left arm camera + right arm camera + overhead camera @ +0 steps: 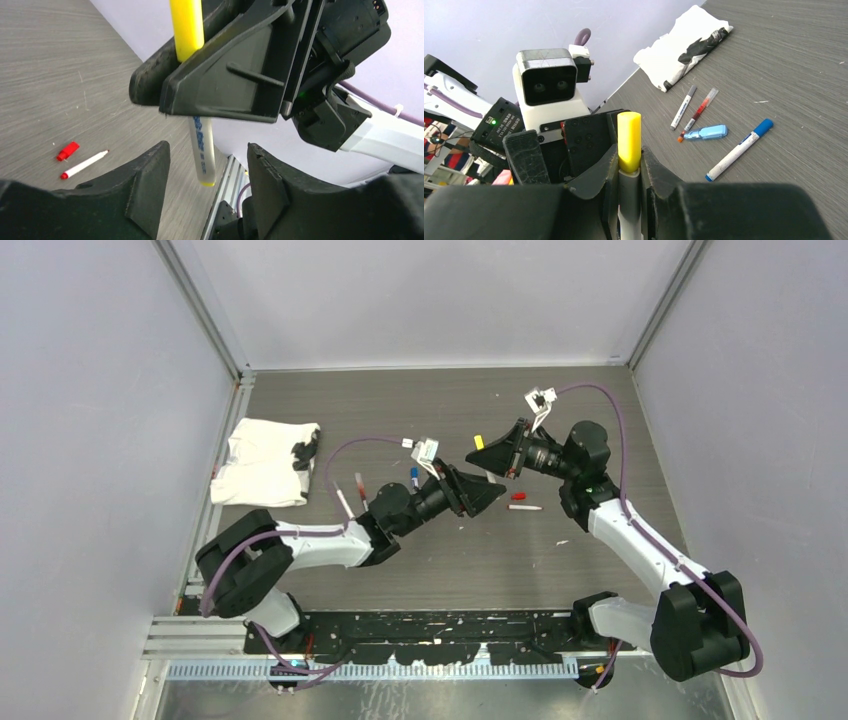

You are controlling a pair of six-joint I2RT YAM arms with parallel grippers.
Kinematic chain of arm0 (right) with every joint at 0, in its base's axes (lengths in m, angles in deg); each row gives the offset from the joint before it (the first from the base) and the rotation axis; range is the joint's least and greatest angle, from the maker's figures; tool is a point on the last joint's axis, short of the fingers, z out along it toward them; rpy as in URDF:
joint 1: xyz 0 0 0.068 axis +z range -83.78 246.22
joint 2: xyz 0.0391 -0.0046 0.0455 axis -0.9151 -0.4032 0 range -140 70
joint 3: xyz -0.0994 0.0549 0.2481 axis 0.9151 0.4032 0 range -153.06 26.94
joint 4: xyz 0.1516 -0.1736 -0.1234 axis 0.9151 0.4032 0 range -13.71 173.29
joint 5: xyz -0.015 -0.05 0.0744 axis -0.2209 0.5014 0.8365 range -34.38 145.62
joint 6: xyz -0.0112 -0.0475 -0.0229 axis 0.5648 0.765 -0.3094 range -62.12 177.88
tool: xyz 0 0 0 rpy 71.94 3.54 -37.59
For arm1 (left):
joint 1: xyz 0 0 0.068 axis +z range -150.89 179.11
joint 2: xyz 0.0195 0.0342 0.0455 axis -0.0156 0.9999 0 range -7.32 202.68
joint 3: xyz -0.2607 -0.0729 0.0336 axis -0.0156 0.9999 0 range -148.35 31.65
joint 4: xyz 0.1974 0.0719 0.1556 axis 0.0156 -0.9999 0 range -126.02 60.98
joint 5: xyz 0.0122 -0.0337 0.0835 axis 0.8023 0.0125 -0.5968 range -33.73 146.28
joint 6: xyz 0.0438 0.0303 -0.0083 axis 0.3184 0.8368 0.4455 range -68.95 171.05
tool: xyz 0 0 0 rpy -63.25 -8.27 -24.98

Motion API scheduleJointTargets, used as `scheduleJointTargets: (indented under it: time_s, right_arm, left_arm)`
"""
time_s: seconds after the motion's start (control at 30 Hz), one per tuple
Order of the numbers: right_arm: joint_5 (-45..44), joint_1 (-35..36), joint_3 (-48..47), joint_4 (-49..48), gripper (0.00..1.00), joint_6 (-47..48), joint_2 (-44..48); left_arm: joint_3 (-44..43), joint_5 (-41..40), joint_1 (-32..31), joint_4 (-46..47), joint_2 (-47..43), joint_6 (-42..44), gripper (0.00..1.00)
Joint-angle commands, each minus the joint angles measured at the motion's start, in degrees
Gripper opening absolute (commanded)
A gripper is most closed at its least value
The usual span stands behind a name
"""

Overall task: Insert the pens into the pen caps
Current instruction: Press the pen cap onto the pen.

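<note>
My right gripper is shut on a white-barrelled pen that wears a yellow cap. The cap sticks out above its fingers, and the barrel hangs out below them. My left gripper is open, and the pen's yellow lower end sits between its jaws without touching either. From above, both grippers meet over the table's middle, the yellow cap showing at the right gripper. A red-tipped uncapped pen and a red cap lie apart on the table below.
A blue pen, a grey pen, a red pen and a light-blue oblong piece lie left of centre. A white cloth with dark stains lies at the far left. Grey walls enclose the table.
</note>
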Motion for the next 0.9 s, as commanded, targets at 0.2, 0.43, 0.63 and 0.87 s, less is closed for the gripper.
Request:
scheduleJointTargets:
  time_s: [0.2, 0.43, 0.63, 0.87]
  right_arm:
    - [0.6, -0.3, 0.6, -5.0, 0.01, -0.4, 2.0]
    - [3.3, -0.4, 0.4, -5.2, 0.03, 0.8, 2.1]
    - [9.1, -0.8, -0.3, -4.2, 0.32, 3.7, 2.5]
    - [15.0, -1.5, -3.0, 3.0, 0.58, 10.5, 3.1]
  left_arm:
    - [-5.3, -1.0, -0.1, 0.5, 1.9, 1.2, 0.28]
    - [-3.3, 1.7, 0.7, -0.3, 0.7, 3.8, 0.01]
    - [0.1, 3.4, 2.4, -2.1, -3.2, 10.6, 0.01]
    - [2.8, 6.0, 2.9, -5.5, -7.0, 18.8, 0.01]
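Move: Just ahead of the left hand's open fingers stands the yellow-capped pen, nearly upright; its middle is some 2 cm forward, 1 cm right and 4 cm above them. The red cap lies about 11 cm forward and 9 cm right, the red-ended pen 9 forward and 11 right, the blue-capped pen 12 forward and 15 left, all on the table some 25 cm below. The right hand already holds the yellow-capped pen just under its cap, the pen's middle about 1 cm below its pads. Easing about 1 cm forward, up and right, the left fingers close on the lower end of the upright pen while the right hand keeps hold just under the cap. Then the right fingers open and back off nearly 3 cm towards their base, turning some 10 degrees counter-clockwise, as the left hand draws the pen about 3 cm left and slightly down, tilting upward. ##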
